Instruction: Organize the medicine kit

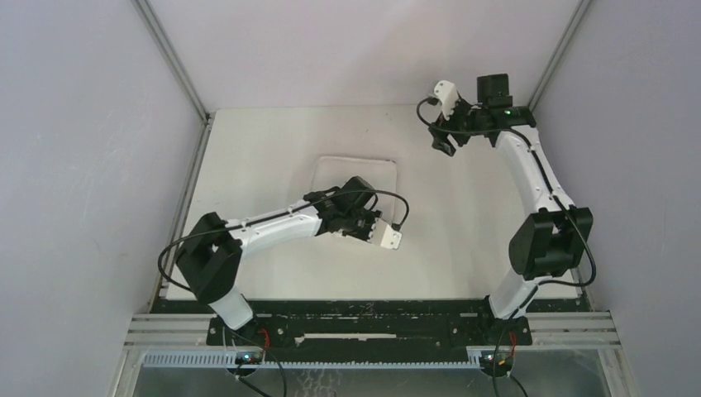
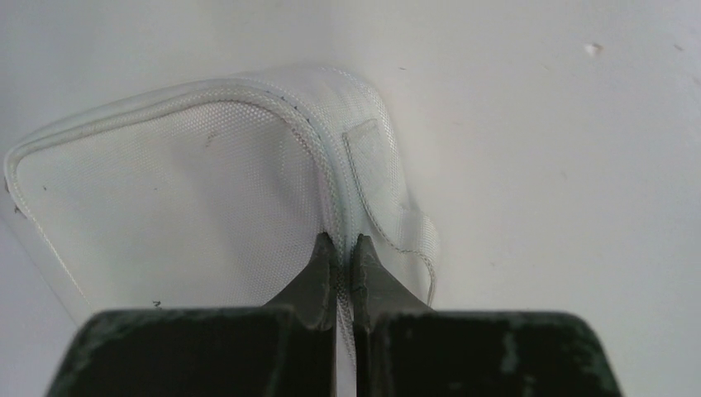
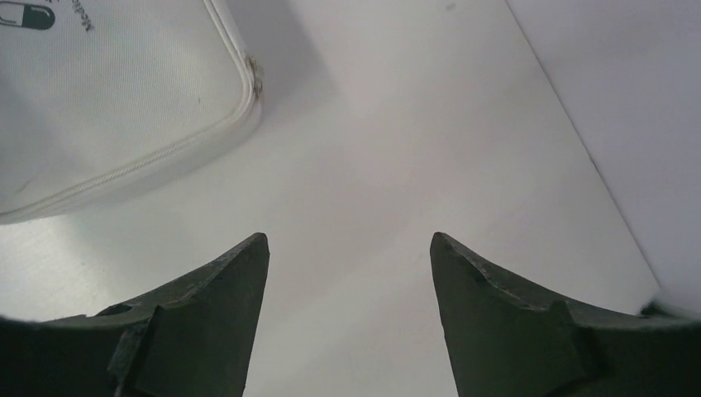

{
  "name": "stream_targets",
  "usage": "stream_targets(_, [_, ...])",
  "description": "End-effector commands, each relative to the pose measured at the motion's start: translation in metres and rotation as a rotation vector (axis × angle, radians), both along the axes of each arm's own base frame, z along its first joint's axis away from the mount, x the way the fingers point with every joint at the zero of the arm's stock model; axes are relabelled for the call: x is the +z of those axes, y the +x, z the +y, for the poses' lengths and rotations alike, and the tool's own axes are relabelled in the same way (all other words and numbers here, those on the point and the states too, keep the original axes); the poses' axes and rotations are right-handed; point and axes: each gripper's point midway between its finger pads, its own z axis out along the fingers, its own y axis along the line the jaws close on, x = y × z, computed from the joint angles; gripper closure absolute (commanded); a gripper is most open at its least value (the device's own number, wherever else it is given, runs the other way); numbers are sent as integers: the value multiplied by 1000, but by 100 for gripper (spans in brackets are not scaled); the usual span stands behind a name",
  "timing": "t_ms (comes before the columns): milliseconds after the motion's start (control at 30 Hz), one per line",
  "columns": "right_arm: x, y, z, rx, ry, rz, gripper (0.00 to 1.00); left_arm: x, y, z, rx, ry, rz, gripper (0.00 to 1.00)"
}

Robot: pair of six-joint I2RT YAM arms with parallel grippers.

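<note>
The medicine kit (image 1: 364, 169) is a white soft zip case lying flat in the middle of the table. In the right wrist view its corner (image 3: 107, 99) fills the upper left, zip line and dark pill logo (image 3: 25, 15) showing. My left gripper (image 2: 343, 248) is shut, pinching the stitched edge seam of the medicine kit (image 2: 165, 190), next to a small fabric tab (image 2: 368, 149). From above the left gripper (image 1: 357, 190) hangs over the case's near side. My right gripper (image 3: 349, 248) is open and empty over bare table right of the case, toward the far right corner (image 1: 446, 142).
White walls with metal corner posts (image 1: 174, 58) close the table in on the left, back and right. The back wall runs close beside my right gripper. The arm bases sit on a black rail (image 1: 364, 327) at the near edge.
</note>
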Motion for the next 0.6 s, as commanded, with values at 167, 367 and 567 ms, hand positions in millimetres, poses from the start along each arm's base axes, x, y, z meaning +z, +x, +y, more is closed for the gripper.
stream_targets(167, [21,-31,-68,-335,31,44,27,16,55,-30,416,-160,1,90])
stream_targets(367, [28,-46,-94,-532,33,-46,15,46,54,-25,506,-258,12,57])
stream_targets(567, [35,-64,-117,-683,16,-92,0,94,49,-4,573,-416,33,18])
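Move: Ahead of the left hand, which has the near seam of the white medicine kit pinched in shut fingers, lies the kit's middle: about 11 cm out, 4 cm to the left and 4 cm lower. The kit's near right corner is some 6 cm to this hand's right, level with it fore and aft, about 1 cm below. From the empty right hand the kit's middle lies roughly 24 cm left, 8 cm back and 19 cm below. Tugging the pinched near seam forward about 4.5 cm and some 2.5 cm to the right, the left hand turns counter-clockwise nearly 30 degrees, opens wide to let go, and lifts about 3 cm just above the kit. Meanwhile the right hand draws off empty, some 10 cm right and 7 cm back, turning clockwise about 30 degrees while its already parted fingers spread fully. ##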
